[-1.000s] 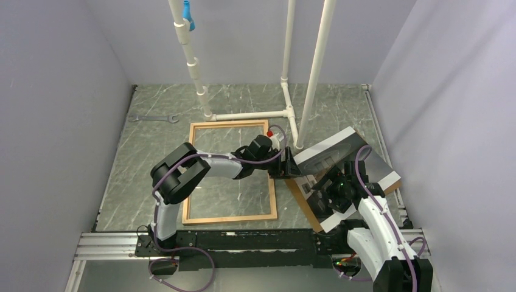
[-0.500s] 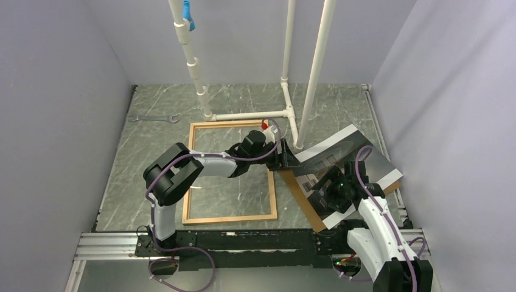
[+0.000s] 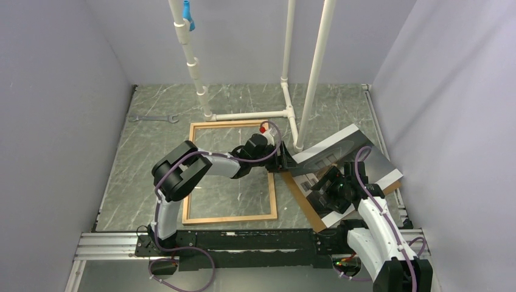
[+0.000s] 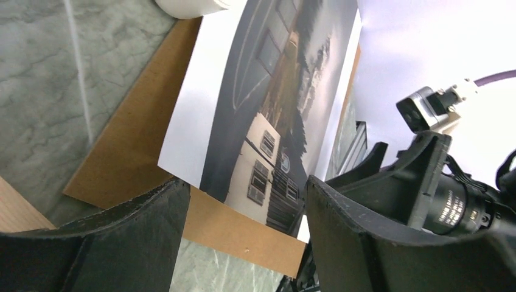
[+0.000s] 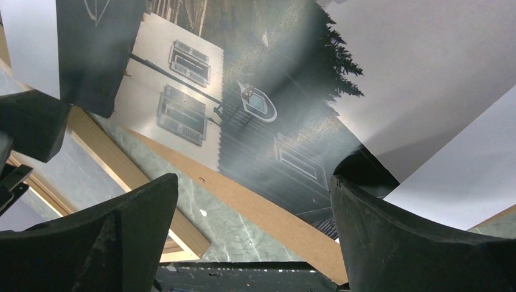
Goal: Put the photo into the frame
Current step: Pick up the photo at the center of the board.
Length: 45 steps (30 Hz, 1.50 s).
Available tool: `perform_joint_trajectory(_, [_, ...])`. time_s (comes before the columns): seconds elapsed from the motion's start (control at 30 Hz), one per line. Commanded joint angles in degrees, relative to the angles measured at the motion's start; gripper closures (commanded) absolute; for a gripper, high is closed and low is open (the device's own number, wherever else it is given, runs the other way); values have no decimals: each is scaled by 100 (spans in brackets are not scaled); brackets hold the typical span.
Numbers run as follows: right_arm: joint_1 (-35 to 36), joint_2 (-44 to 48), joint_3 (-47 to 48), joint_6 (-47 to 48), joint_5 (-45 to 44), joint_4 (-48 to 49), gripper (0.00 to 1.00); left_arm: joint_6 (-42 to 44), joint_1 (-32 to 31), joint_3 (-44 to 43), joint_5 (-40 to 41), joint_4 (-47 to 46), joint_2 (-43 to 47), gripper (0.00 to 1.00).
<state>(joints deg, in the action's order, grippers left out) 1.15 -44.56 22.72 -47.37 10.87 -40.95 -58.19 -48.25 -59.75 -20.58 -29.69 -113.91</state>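
The photo (image 3: 344,159), a dark landscape with a white house and white border, lies askew on a brown backing panel (image 3: 302,196) at the right. The light wooden frame (image 3: 189,176) lies flat at the centre, with bare table inside it. My left gripper (image 3: 286,159) reaches across the frame's right strip to the photo's left corner. In the left wrist view it (image 4: 243,182) is open, with the photo's (image 4: 268,91) near edge in the gap. My right gripper (image 3: 325,190) hovers over the photo's near end. It (image 5: 261,182) is open wide above the photo (image 5: 255,97) and panel edge (image 5: 274,213).
A white pipe structure (image 3: 286,112) stands just behind the frame and the photo, one upright (image 3: 313,79) close to the photo's left corner. A wrench (image 3: 153,118) lies at the back left. Grey walls close in both sides, and a rail (image 3: 243,240) runs along the near edge.
My left gripper has slid a little further toward the photo's corner and its jaws have narrowed slightly. The right arm and the photo have barely moved.
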Motion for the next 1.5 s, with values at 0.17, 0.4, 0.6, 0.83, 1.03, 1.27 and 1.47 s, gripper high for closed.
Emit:
perform_joint_trajectory(0.17, [-14, -12, 91, 21, 108, 79, 4, -74, -50, -340, 395, -481, -352, 31])
perform_joint_trajectory(0.4, [-21, 268, 513, 38, 140, -299, 4, -173, -70, -375, 432, -711, -423, 55])
perform_joint_trajectory(0.6, [-18, 690, 997, -26, 197, -605, 4, -93, -99, -75, 530, -1051, -67, 80])
perform_joint_trajectory(0.83, [-18, 691, 1355, 88, 270, -737, 4, 265, -114, 137, 584, -806, 499, 100])
perform_joint_trajectory(1.03, [-18, 631, 1478, 212, 382, -722, 4, 783, -110, 271, 623, -149, 1178, 100])
perform_joint_trajectory(1.27, [-18, 622, 1806, 369, 786, -546, 4, 1433, 69, 564, 556, 1076, 2540, 100])
perform_joint_trajectory(1.47, [-22, 766, 2043, 431, 1744, 19, 1, 1988, 447, 854, 772, 2713, 3898, 100])
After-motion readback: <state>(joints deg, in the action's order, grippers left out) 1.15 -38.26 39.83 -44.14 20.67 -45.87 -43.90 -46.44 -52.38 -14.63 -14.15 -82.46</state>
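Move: The photo's middle lies about 18 cm to the left hand's right, 4 cm back and 4 cm lower, its left end just ahead of the fingertips. The brown board's middle is 17 cm right and 6 cm back, the white post's foot 5 cm ahead and 2 cm right, and the wooden frame's middle 21 cm left and 3 cm back. From the right hand, the photo's middle is some 7 cm ahead and 8 cm right, slightly below. Left hand dips, pinches the photo's left end, lifts about 15 cm and leftwards; open right hand rises. ##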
